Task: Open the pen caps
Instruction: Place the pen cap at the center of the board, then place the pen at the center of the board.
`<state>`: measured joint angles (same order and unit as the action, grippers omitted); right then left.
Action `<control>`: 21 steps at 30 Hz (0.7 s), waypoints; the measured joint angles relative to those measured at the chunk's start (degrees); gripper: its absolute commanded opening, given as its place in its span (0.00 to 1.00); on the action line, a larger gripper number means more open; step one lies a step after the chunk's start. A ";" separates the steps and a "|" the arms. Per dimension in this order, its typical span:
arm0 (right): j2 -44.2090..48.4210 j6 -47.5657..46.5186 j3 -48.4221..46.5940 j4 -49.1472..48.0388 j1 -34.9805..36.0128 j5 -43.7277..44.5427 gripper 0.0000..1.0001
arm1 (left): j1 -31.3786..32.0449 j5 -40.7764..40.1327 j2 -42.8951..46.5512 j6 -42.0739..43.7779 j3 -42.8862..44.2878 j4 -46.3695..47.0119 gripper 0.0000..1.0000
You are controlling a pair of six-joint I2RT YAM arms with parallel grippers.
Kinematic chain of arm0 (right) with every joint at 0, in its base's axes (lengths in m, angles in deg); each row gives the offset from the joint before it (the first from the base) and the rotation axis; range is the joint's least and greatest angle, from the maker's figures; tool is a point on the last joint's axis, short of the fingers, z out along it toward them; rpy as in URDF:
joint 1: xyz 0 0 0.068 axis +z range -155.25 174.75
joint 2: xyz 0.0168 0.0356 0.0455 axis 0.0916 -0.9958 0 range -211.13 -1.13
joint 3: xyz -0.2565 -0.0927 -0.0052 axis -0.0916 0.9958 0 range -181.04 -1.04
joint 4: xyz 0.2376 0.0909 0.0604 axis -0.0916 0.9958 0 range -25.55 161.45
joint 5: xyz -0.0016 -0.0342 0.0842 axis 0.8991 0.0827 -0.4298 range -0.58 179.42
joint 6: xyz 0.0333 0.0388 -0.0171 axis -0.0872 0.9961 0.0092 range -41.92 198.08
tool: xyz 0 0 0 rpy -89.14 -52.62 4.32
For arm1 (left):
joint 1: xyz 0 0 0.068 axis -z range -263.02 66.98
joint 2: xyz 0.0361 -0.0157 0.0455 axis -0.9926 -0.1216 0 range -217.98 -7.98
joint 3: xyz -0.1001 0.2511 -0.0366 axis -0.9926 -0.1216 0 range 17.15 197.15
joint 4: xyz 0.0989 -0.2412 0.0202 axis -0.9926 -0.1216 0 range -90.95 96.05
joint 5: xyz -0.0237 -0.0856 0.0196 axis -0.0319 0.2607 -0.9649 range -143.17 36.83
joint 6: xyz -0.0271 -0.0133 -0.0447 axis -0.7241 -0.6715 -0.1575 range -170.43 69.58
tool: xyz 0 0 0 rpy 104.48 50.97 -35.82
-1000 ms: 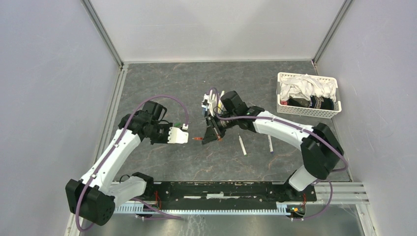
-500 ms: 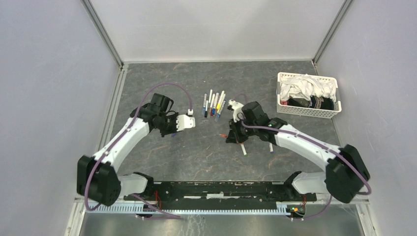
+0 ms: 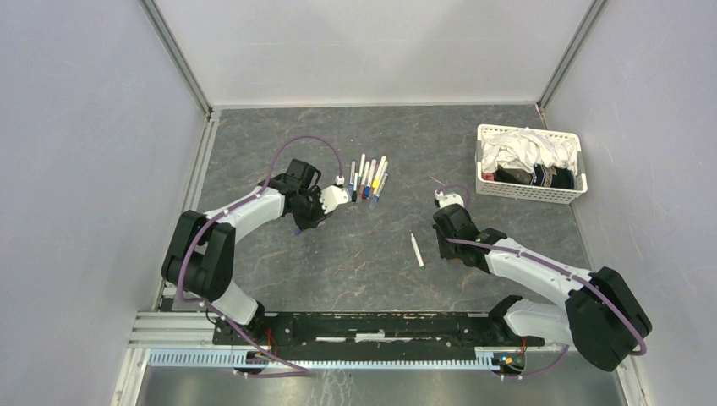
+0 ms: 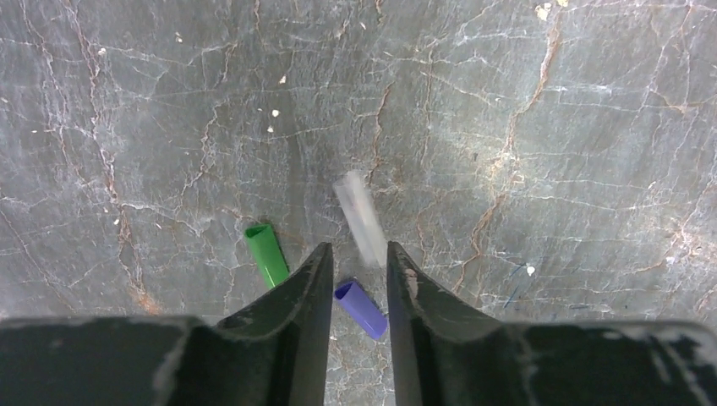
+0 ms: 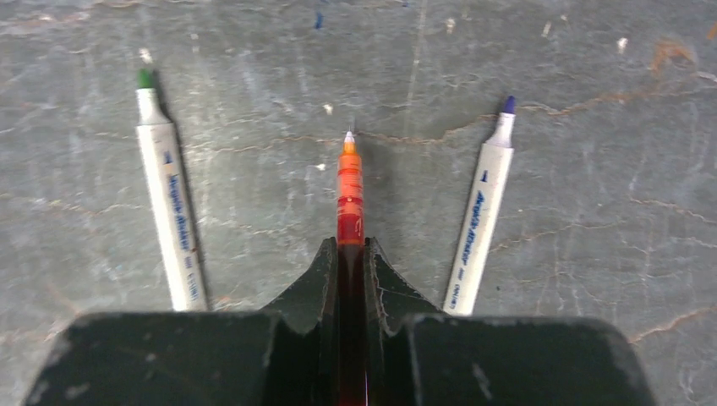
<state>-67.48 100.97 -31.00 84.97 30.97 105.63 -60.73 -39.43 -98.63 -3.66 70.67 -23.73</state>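
Observation:
In the left wrist view my left gripper [image 4: 357, 249] hangs open over the table. A purple pen cap [image 4: 362, 309] lies on the stone between the jaws, apart from both. A green cap [image 4: 266, 254] lies just left of the left finger. A pale, blurred stub [image 4: 359, 218] shows just ahead of the fingertips; what it is I cannot tell. My right gripper [image 5: 349, 245] is shut on a red pen [image 5: 349, 190], its bare orange tip pointing away. Uncapped white pens lie on either side, green-tipped [image 5: 172, 220] and purple-tipped [image 5: 476, 224]. Several capped pens [image 3: 368, 179] lie bunched at the back.
A white basket [image 3: 528, 192] holding cloth stands at the back right. One white pen [image 3: 416, 249] lies left of my right gripper [image 3: 448, 237]. My left gripper [image 3: 306, 216] sits left of the pen bunch. Grey walls close in the table on three sides.
My left arm swung back toward the pen bunch and its jaws opened. My right arm carried the red pen rightward, down between the two uncapped pens.

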 measured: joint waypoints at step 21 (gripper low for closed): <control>-4.76 0.61 1.38 -5.18 -2.78 6.60 0.33 | 0.02 0.37 6.54 -9.73 12.46 -7.85 0.57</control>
<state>-72.25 101.59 -29.62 79.79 28.20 112.23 -60.71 -39.06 -92.09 -13.39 83.13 -31.57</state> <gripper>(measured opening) 0.340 0.557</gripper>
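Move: A loose clear cap lies just below the left hand's parted fingers, about 1 cm ahead, 2 cm right and 3 cm down. At that same depth are the green cap, some 5 cm ahead and 2 cm left, and the blue cap, 1 cm back and 3 cm left. The right hand's orange pen goes to bare table 2 cm ahead, 2 cm right and 2 cm down; the green pen lies 9 cm left and 2 cm ahead, the purple pen 7 cm right and 4 cm ahead. Upward goes the left hand after a short pause, about 10 cm clear of the caps and a little forward and right, its fingers spreading wider. Rightward, forward and down, some 3.5 cm in all, the right hand brings the held orange pen to the table between the two uncapped pens, then opens and lets go while still easing right. ##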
